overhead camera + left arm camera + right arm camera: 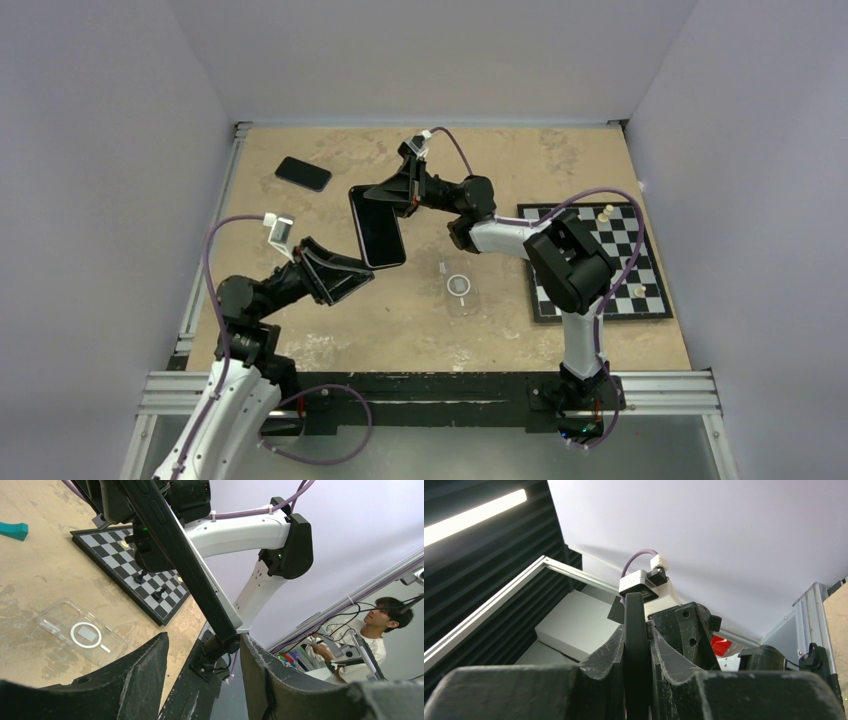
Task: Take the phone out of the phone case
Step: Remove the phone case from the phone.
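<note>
My right gripper (397, 194) is shut on a black phone (377, 228) and holds it tilted in the air above the table. In the right wrist view the phone (637, 640) stands edge-on, clamped between both fingers. The clear phone case (459, 287), with a white ring on it, lies flat and empty on the table; it also shows in the left wrist view (82, 635). My left gripper (362, 272) is open, its fingertips by the phone's lower end. In the left wrist view the phone (185, 565) runs edge-on down toward the gap of the open left gripper (202, 647).
A second dark phone (303, 173) lies at the far left of the table. A chessboard (625, 290) with a few pieces lies at the right, under the right arm. A teal object (12, 530) lies on the table in the left wrist view.
</note>
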Controlling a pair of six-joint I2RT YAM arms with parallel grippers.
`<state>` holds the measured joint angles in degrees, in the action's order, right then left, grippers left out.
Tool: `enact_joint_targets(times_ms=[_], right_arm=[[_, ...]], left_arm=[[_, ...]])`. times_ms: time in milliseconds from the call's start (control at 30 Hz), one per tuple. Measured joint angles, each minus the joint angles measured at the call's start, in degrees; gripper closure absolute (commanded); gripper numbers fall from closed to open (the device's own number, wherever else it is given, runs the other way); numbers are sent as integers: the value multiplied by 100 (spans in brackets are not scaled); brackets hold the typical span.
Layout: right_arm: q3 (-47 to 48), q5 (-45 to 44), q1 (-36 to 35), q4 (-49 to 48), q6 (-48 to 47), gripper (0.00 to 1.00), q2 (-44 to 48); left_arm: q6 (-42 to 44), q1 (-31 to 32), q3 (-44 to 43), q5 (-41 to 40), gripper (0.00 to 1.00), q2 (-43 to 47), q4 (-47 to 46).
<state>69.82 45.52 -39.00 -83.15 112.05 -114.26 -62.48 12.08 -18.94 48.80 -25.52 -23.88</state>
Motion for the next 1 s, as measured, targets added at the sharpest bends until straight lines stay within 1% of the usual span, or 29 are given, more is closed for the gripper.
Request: enact_joint_targets(times_ms=[100, 233, 267, 333, 400, 533, 767, 867, 1000], right_arm=[[0, 0, -11, 4, -4, 100, 0], [0, -7, -44, 79, -22, 100, 2], [0, -9, -44, 92, -24, 100, 2], [0, -13, -44, 146, -33, 100, 2], [0, -28, -44, 186, -63, 100, 2], [0, -109, -42, 273, -133, 100, 2], [-2, -289, -7, 308, -264, 100, 81], [-2, -350, 7, 299, -323, 100, 155], [-2, -367, 13, 275, -428, 100, 201]], left_arm=[[20, 0, -70, -11, 46, -26, 50], [55, 0, -155, -4, 47, -122, 63], [55, 0, -155, -2, 50, -127, 72], [61, 0, -157, -7, 57, -125, 107], [114, 0, -188, -7, 62, -98, 254], [437, 4, -343, -111, 69, 28, 767], [1207, 48, -850, -566, 77, 133, 2166], [1388, 76, -984, -710, 80, 72, 2472], [1416, 81, -990, -789, 83, -15, 2601]])
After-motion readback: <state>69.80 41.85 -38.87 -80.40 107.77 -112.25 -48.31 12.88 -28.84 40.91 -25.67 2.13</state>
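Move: The left hand's open fingers are almost at the near-left corner of the held phone case, which lies only about 1 cm ahead of them; the case's middle is some 8 cm ahead, 2 cm right and 3 cm higher. The clear case lies on the table about 6 cm back, 18 cm right and 26 cm below the left hand. From the right hand, which grips the far end, that corner is about 11 cm back, level sideways and 5 cm down. The left fingers close from a wide gap and pinch the near-left corner of the black case, then the left hand goes on forward about 2 cm, a little left and down, tilting and turning counter-clockwise some 10 degrees. The right hand keeps its grip on the far end, first sinking slightly, then rising to about 1 cm above its start, 1 cm forward and turned slightly clockwise. ##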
